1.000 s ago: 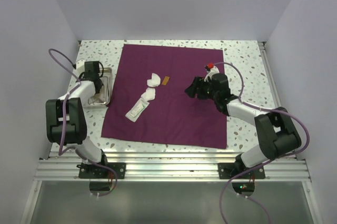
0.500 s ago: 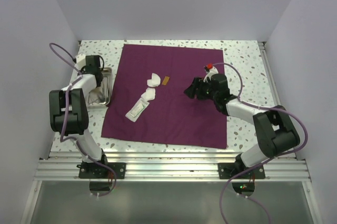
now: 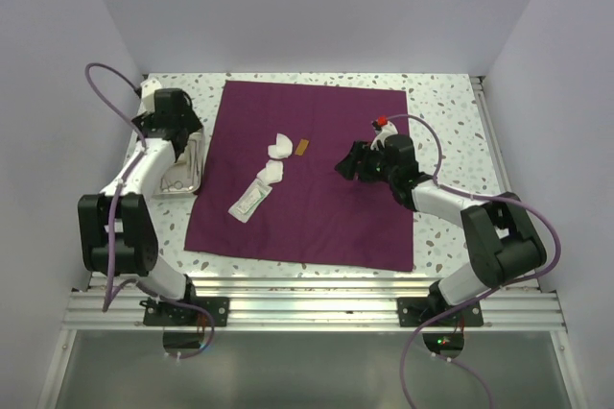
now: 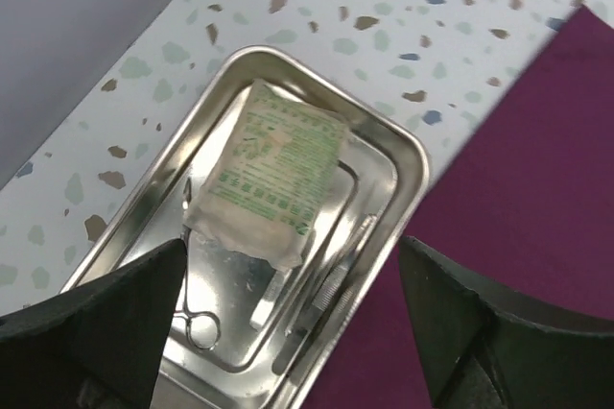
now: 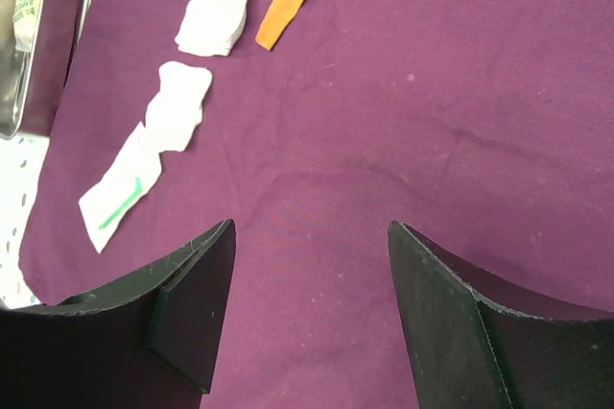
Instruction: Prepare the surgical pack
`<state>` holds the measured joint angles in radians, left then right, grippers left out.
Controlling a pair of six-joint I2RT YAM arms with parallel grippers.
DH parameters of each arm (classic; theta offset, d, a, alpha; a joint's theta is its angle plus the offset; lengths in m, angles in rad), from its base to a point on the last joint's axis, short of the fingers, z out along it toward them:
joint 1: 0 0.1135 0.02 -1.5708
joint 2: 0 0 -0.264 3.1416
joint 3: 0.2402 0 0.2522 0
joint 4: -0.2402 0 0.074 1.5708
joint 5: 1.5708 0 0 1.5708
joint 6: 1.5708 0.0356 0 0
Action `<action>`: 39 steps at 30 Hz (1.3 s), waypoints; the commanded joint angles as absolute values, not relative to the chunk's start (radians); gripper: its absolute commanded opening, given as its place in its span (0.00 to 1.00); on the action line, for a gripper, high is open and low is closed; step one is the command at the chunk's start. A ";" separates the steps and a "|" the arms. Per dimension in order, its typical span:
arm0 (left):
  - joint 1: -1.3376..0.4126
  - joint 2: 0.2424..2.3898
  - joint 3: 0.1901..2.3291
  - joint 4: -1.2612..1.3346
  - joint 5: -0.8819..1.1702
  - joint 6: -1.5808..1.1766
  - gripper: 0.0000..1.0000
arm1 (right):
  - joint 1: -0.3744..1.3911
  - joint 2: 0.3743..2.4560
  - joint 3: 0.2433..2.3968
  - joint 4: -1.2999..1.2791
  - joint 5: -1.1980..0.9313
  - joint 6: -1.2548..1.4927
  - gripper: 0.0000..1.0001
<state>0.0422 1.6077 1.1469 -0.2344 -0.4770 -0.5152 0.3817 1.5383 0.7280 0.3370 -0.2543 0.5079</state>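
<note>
The plum-purple cloth [image 3: 317, 207] of the surgical pack lies spread flat on the table. On it are two white gauze pieces [image 3: 280, 147] [image 5: 219, 6], a long white packet [image 3: 247, 200] [image 5: 115, 203] and a small orange strip [image 3: 302, 148]. The steel tray [image 3: 195, 177] [image 4: 408, 155] sits off the cloth's left edge. It holds a green-printed packet [image 4: 273, 169] and thin metal instruments [image 4: 336, 284]. My left gripper [image 3: 180, 135] [image 4: 293, 246] hovers open above the tray, holding nothing. Over the cloth's right half my right gripper [image 3: 347, 164] [image 5: 311, 227] stands open and empty.
The speckled tabletop [image 3: 441, 102] shows around the cloth. White walls close in the left, back and right sides. A metal rail [image 3: 307, 299] runs along the near edge by the arm bases.
My left gripper was shut down in the tray; it has opened and lifted toward the tray's far end. The right arm has not moved.
</note>
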 commanded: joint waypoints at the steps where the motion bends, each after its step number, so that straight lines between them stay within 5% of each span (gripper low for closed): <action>1: -0.038 1.522 1.141 -0.246 -0.360 -0.407 0.95 | 0.388 1.529 0.724 0.377 -0.255 0.503 0.68; 8: -0.218 1.571 1.147 -0.114 -0.034 -0.402 0.94 | 0.394 1.520 0.713 0.382 -0.241 0.500 0.68; 20: -0.288 1.825 1.192 0.101 0.167 -0.505 0.90 | 0.394 1.486 0.693 0.377 -0.207 0.483 0.68; 39: -0.305 2.074 1.287 0.232 0.195 -0.540 0.59 | 0.394 1.485 0.696 0.371 -0.216 0.485 0.68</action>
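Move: The far white gauze pad lies about 30 cm to the right of the left hand, some 7 cm farther out and 12 cm below; from the right hand it is roughly 19 cm left, 12 cm ahead and 9 cm down. The orange packet is about 7 cm to the right of this pad and level with it, the near gauze pad some 8 cm back and 3 cm left of it. The tray is right under the left hand, its middle about 2 cm farther out. Swing the left gripper from over the tray across to the right, nearly 30 cm, rising slightly at first, then sinking about 13 cm onto the far gauze pad while easing forward. Turn the hand some 50 degrees clockwise on the way, let its left side dip, and narrow the wide-open fingers by about a third so the tips come down either side of the pad, not yet pinching. ##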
